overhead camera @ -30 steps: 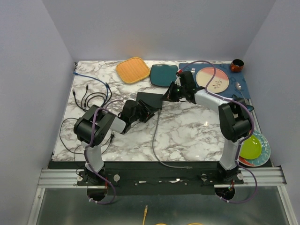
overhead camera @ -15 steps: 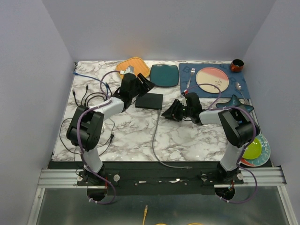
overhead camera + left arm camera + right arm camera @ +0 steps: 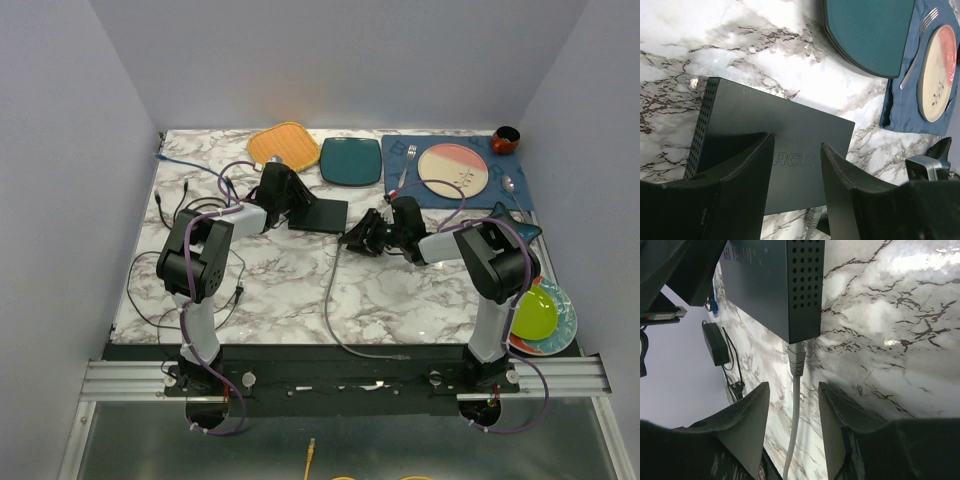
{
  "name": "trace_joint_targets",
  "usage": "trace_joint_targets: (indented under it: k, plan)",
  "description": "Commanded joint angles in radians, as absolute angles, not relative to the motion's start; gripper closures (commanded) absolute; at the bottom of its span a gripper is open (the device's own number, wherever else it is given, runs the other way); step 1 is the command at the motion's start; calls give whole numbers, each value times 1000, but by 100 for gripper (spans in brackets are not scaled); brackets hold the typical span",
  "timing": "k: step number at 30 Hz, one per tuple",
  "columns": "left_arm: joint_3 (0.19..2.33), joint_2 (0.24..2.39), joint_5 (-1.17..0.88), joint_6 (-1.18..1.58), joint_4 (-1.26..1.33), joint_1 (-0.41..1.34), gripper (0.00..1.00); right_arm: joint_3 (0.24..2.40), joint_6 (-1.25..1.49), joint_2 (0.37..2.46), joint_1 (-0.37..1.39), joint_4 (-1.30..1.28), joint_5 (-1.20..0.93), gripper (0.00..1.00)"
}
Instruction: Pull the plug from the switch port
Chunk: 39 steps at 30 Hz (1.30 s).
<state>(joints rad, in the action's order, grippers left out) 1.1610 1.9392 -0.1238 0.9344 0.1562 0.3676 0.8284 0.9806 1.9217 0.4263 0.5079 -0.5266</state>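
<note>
The switch [image 3: 322, 214], a flat matte-black box, lies on the marble table; it also shows in the left wrist view [image 3: 775, 135] and the right wrist view [image 3: 775, 285]. A grey plug [image 3: 796, 360] sits in its port, with a white cable [image 3: 793, 430] running toward the table's front [image 3: 330, 300]. My left gripper [image 3: 292, 201] [image 3: 797, 150] is open, its fingers over the switch's top. My right gripper [image 3: 358, 238] [image 3: 794, 390] is open, with one finger on each side of the cable just behind the plug, not touching it.
A teal square plate [image 3: 350, 160] and an orange mat [image 3: 284, 149] lie behind the switch. A blue placemat [image 3: 500, 185] with a pink plate [image 3: 452, 170] and a fork is at back right. Black cables and a power adapter [image 3: 190, 212] lie left. A green plate [image 3: 535, 315] is at right.
My left gripper has come down from behind the switch onto its left end. My right gripper has edged left, closer to the plug. The switch lies flat where it was.
</note>
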Motion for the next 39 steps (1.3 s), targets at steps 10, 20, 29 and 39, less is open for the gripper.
trace_joint_targets:
  k: [10,20,29,39]
  plan:
    - [1054,1821,-43,947,161,285,44,773,842,1727,429,339,-390,50]
    - [1423,2057,-14,871,49,285,43,698,788,1648,430,269,-365,52]
    - [1431,2157,-48,856,71,345,43,673,769,1625,430,259,-357,52]
    - [1260,2079,-86,868,112,359,44,650,772,1618,430,270,-347,53]
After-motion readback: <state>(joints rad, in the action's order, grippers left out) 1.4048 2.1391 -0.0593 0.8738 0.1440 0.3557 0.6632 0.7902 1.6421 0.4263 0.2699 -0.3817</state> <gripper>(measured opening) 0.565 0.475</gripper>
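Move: Over the middle of the switch, low above its top, is the left hand: the switch's centre lies about 1 cm back, 2 cm to the right and 3 cm below. The green board stands some 15 cm ahead and 9 cm right, the orange tray about 18 cm ahead and 6 cm left. From the right hand, the grey plug is about 2 cm ahead, 2 cm left and slightly below; the switch's centre is roughly 8 cm ahead and 7 cm left. Swinging back a little and out to the left, the left hand then arcs forward and up about 6 cm, and comes back right and down to just beyond the switch's far edge, fingers still half open. The right hand lifts briefly, backs off about 5 cm right and 4 cm back from the plug and sinks again, empty and still open, its fingers tipping some 10 degrees further down. ##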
